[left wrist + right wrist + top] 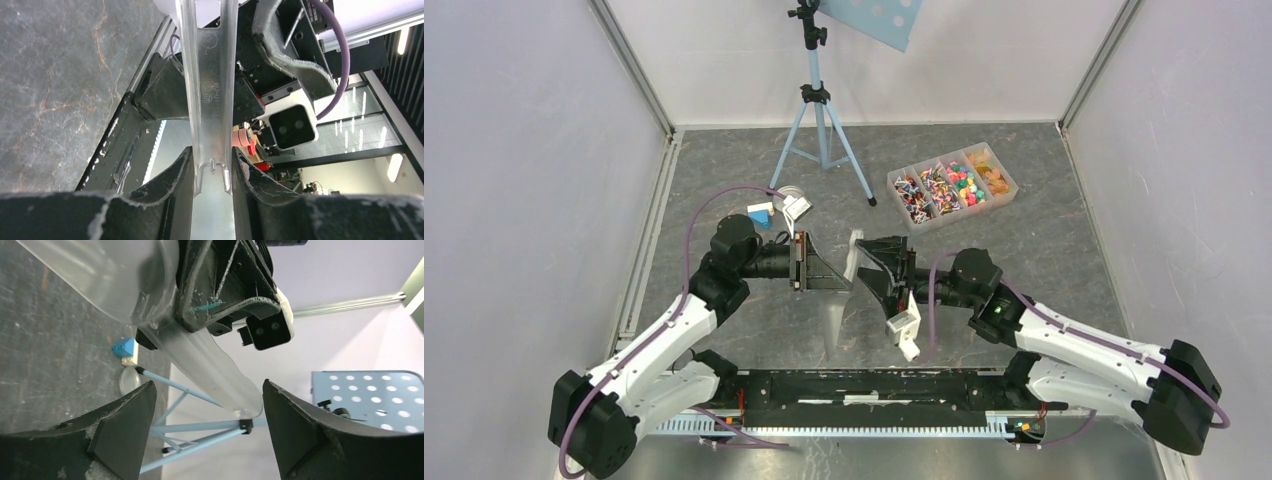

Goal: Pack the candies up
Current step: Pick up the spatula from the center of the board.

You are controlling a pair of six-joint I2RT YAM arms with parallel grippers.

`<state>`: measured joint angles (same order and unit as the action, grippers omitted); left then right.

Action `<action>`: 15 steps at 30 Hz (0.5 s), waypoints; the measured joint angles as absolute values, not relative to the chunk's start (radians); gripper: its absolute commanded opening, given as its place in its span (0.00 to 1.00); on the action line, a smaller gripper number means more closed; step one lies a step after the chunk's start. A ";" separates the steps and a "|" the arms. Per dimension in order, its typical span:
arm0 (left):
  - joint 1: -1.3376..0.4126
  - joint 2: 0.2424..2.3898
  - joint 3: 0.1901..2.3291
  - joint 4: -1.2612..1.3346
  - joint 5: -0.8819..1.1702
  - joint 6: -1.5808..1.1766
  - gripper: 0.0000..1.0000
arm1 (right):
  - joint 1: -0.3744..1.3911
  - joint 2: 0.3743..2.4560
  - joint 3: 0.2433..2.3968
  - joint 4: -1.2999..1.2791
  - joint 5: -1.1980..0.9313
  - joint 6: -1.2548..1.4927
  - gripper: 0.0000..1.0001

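The candies (952, 187) lie sorted in a clear divided box (1007, 190) at the back right, away from both arms. Mid-table, my left gripper (829, 277) (212, 152) is shut on the handle of a clear plastic scoop (834, 320) (210, 95). The scoop's bowl (100, 270) hangs toward the near edge, and no candy shows in it. My right gripper (864, 265) (208, 384) faces the left one with jaws wide apart. The handle's tip (240, 405) reaches between the right jaws, close to the right finger (295, 430); I see no contact.
A light-blue tripod (822, 140) (200, 427) stands at the back centre, carrying a perforated blue panel (874, 18). A blue-and-white block (761, 215) (124, 347) and a small clear round lid (789, 193) (131, 380) lie behind the left arm. White walls enclose the grey table.
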<state>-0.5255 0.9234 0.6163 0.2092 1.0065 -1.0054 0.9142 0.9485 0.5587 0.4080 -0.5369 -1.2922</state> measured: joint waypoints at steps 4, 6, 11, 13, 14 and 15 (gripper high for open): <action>-0.526 0.933 0.630 0.154 1.011 -1.005 0.02 | 0.963 0.981 0.538 0.450 -0.448 -1.395 0.80; -0.526 0.938 0.641 0.123 1.017 -1.005 0.02 | 0.978 0.999 0.536 0.460 -0.426 -1.431 0.71; -0.526 0.947 0.649 0.079 1.032 -1.005 0.06 | 1.004 1.046 0.536 0.494 -0.383 -1.490 0.48; -0.526 0.953 0.650 0.060 1.032 -1.005 0.13 | 1.009 1.060 0.536 0.516 -0.373 -1.500 0.35; -0.526 0.956 0.651 0.047 1.031 -1.005 0.22 | 1.011 1.066 0.536 0.527 -0.369 -1.502 0.28; -0.526 0.958 0.656 0.037 1.032 -1.015 0.29 | 1.013 1.069 0.536 0.527 -0.365 -1.508 0.23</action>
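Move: The spatula's handle, already held out by the left hand, lies about 3 cm to the right hand's left, roughly 2 cm ahead and nearly level. From the left hand, the handle's free part is some 6 cm ahead and level sideways. The glass bowl sits on the table about 10 cm ahead of the right hand, straight out and some 26 cm below; the candy box is about 28 cm ahead, 14 cm right, equally low. Right hand eases 2 cm left and down, closing around the spatula handle as the left, still holding, dips. ##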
